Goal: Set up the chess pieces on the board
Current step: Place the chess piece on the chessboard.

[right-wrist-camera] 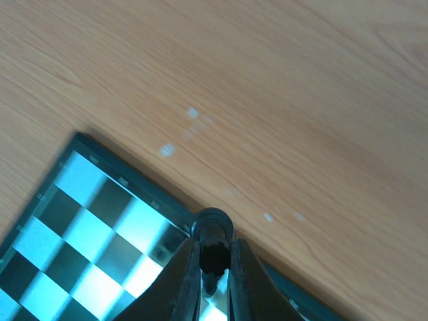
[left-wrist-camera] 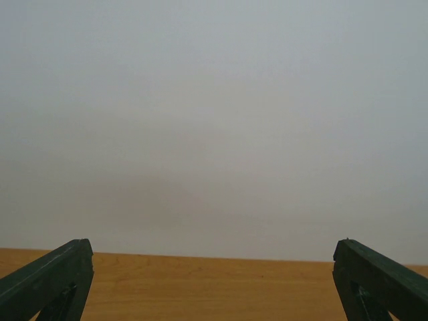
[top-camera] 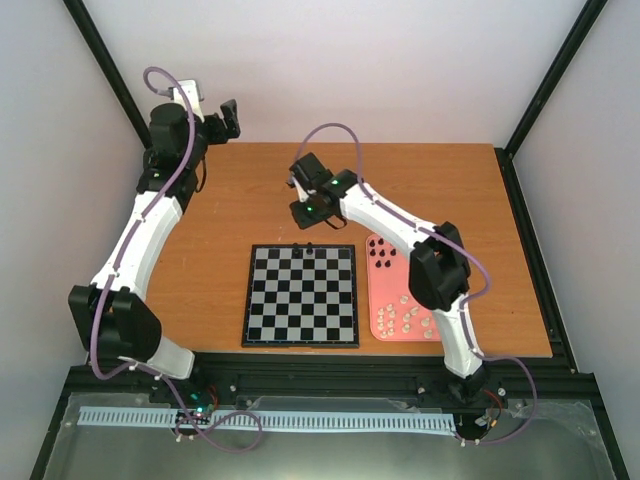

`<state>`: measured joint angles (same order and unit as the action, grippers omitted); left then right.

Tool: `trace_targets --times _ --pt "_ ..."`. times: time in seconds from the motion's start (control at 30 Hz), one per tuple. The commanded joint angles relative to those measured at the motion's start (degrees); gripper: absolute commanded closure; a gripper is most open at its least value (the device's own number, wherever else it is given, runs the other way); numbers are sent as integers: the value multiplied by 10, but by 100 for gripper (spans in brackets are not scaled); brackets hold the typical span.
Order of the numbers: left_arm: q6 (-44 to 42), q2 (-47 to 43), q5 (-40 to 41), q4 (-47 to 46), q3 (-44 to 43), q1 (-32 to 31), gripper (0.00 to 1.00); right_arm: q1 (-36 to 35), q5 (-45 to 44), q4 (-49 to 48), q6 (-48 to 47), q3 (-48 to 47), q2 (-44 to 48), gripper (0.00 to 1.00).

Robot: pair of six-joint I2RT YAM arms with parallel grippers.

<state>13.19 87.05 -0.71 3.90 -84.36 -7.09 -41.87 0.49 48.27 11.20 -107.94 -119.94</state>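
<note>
My right gripper [right-wrist-camera: 215,271] is shut on a black chess piece [right-wrist-camera: 213,234], holding it well above the table, just beyond the far edge of the board [right-wrist-camera: 100,221]. From above, the right gripper [top-camera: 313,222] hangs just beyond the far row of the board [top-camera: 300,310], where two black pieces [top-camera: 300,247] stand. More black pieces [top-camera: 381,252] and cream-white pieces [top-camera: 410,318] lie in the pink tray [top-camera: 372,290]. My left gripper [left-wrist-camera: 214,284] is open and empty, raised at the back left [top-camera: 230,116] and facing the wall.
The pink tray lies right beside the board's right edge. Bare wooden table [top-camera: 230,200] surrounds the board. Black frame posts [top-camera: 110,70] stand at the back corners, and a metal rail [top-camera: 300,375] runs along the near edge.
</note>
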Motion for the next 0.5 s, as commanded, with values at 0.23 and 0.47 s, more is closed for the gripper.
trace_targets --times 0.23,0.47 --pt "-10 -73 53 -32 42 1 0 -61 99 115 -56 -278 -185 87" --pt "-13 -80 47 -36 48 1 0 -71 116 122 -68 -289 -205 87"
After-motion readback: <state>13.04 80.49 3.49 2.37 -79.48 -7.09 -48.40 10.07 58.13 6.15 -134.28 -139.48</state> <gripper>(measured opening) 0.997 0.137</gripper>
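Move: The right hand, a dark chess piece already pinched in it, hangs above the board's far edge. The empty far-row square just left of the two standing pieces lies about 8 cm to its left, 3 cm back and 11 cm below. Those standing pieces are some 4 cm left and straight below, both about 3 cm back; the board's middle is roughly 14 cm back and 2 cm left. From the left hand that square is around 15 cm back, 14 cm right and far below. Leftwards about 10 cm the right hand sweeps along the board's far edge, over and past the two standing pieces, then slows and sinks and draws back some 3 cm each towards the empty far-row squares, yawing about 15 degrees counter-clockwise. Its fingers keep their hold on the piece. The empty left hand, still open, eases back about 3 cm and rises slightly, well clear of the board. ##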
